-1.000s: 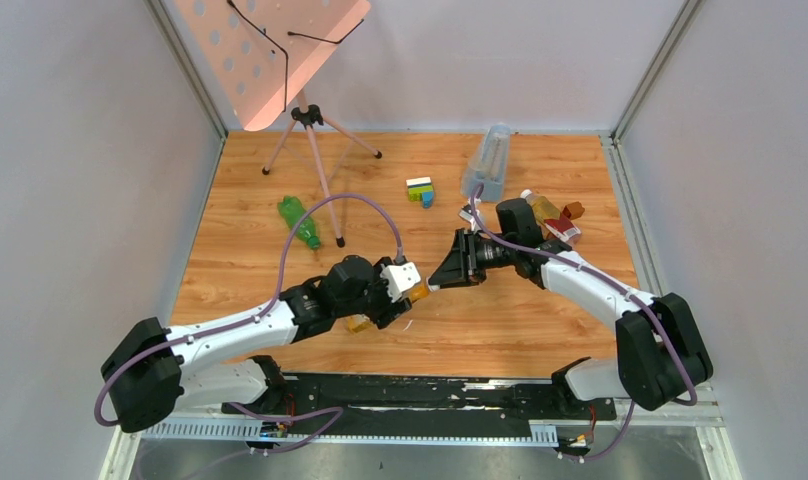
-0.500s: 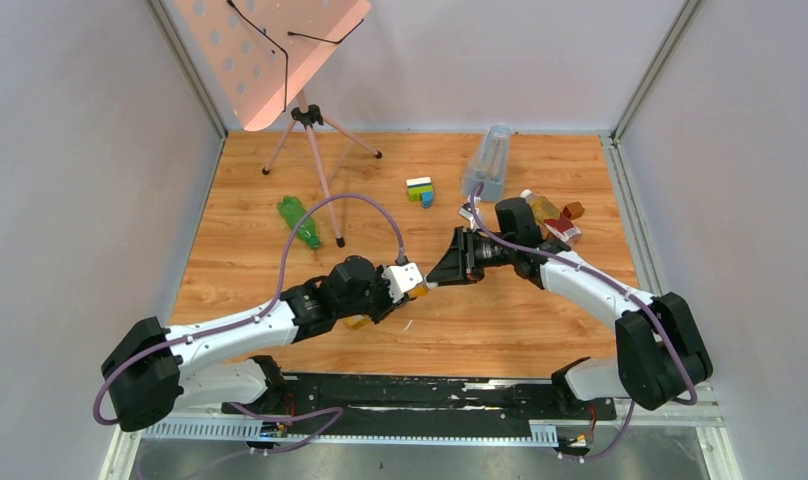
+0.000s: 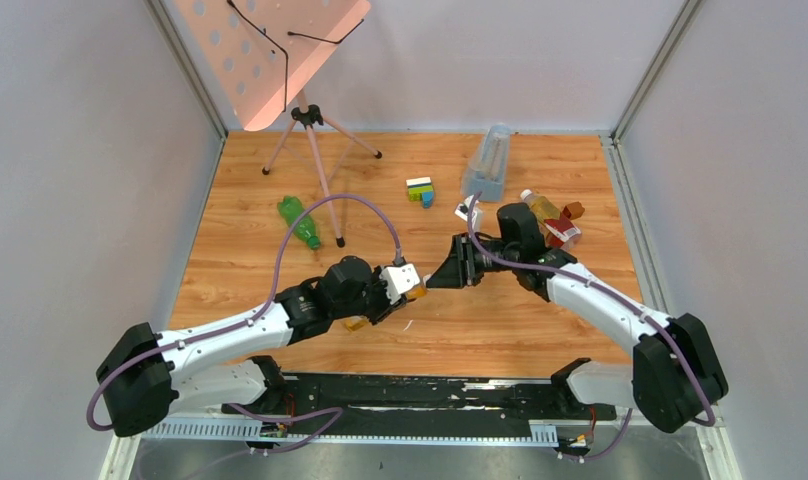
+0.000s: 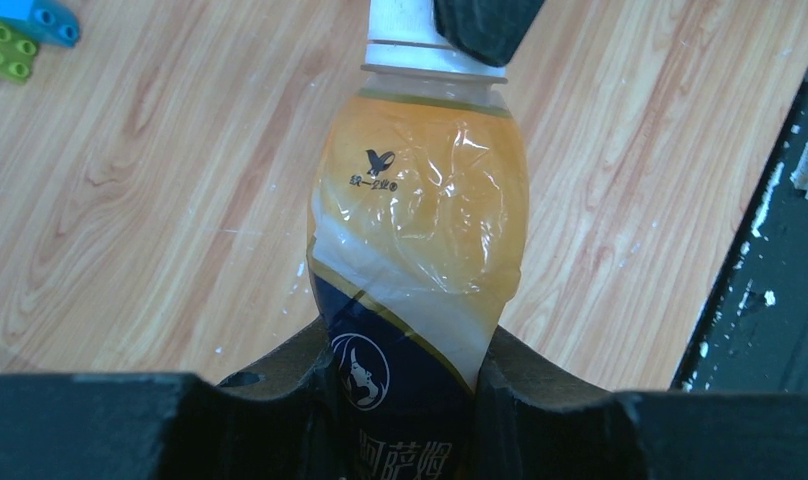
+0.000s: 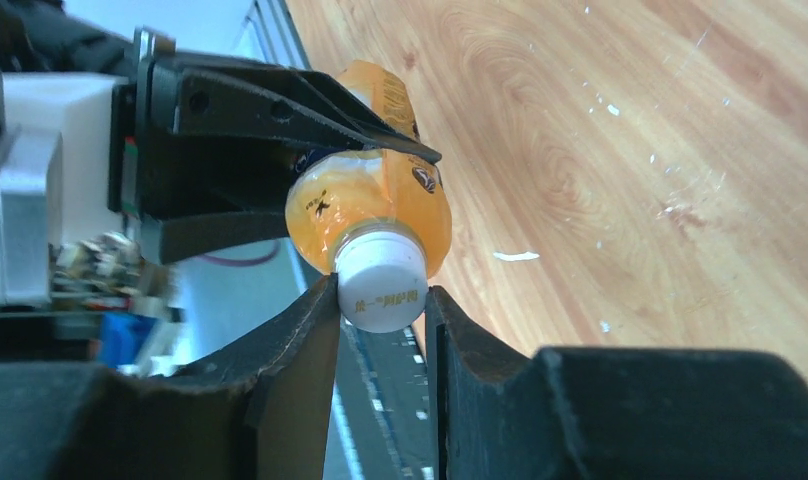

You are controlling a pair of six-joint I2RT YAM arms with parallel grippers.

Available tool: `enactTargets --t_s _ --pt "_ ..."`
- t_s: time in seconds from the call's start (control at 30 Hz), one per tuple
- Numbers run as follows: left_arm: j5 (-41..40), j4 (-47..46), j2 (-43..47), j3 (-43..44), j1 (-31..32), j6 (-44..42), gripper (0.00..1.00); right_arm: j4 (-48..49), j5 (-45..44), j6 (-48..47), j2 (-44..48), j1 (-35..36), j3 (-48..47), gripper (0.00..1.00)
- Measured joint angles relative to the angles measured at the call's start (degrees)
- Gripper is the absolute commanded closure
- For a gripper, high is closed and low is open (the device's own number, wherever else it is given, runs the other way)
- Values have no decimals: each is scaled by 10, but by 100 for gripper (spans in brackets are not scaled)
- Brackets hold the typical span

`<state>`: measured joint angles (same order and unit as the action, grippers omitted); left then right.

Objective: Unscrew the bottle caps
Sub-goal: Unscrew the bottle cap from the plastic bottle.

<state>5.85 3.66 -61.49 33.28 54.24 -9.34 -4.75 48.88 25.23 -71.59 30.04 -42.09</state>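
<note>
An amber bottle with a dark blue and yellow label is held off the table, my left gripper shut on its lower body. Its white cap sits between the fingers of my right gripper, which is shut on it. In the top view the two grippers meet nose to nose at mid-table, left gripper against right gripper. A green bottle lies at the left. An amber bottle with a red label and a white cap lies at the right.
A pink perforated stand on a tripod stands at the back left. A tall clear bluish container is at the back right, with toy bricks beside it. A reddish-brown block lies by the right bottle.
My left gripper has closed on the amber bottle. The right gripper has stayed on the cap, and its arm has shifted slightly.
</note>
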Motion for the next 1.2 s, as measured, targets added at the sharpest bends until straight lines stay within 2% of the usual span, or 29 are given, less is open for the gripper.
enactTargets --t_s 0.33,0.37,0.5,0.53,0.7,0.8,0.93,1.2 --pt "77 18 3 0 -13 0 100 80 -50 -174 121 47 109 100" --pt "86 17 3 0 -14 0 100 93 -51 -187 135 49 122 94" --pt "95 10 9 0 -16 0 100 108 -84 -189 173 57 141 45" --pt "92 6 11 0 -18 0 100 110 -93 -177 177 57 141 42" --pt "69 -3 17 -10 -22 -2 100 73 -132 -80 168 53 95 41" --pt "58 -6 17 -19 -22 -4 100 46 -127 -8 144 50 42 41" --pt "49 -17 17 -23 -22 -9 100 38 -113 68 111 47 16 42" --pt "32 -24 25 -28 -23 -15 100 1 -111 132 67 40 17 44"
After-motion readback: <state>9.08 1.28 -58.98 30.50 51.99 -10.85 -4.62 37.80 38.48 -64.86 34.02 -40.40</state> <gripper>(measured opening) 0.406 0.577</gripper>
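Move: The white cap sits pinched between the right fingertips, about 1 cm left of their midpoint. From the left hand, which holds the bottle body, the cap lies roughly 3 cm forward, 7 cm right and 4 cm up. From the right hand, the toy blocks are some 23 cm forward, 2 cm left and 15 cm down; the clear box is about 27 cm forward, 11 cm right and 14 cm down. The cap, already in the right fingers, gets a twist of about 30 degrees, counter-clockwise looking along those fingers, as both hands shift back 2 cm or so. The right fingers then open and let go, and the hand moves forward and up about 5 cm while rolling back, then sinks to just above its starting height, still open. The left hand keeps its grip on the bottle and comes forward again. ##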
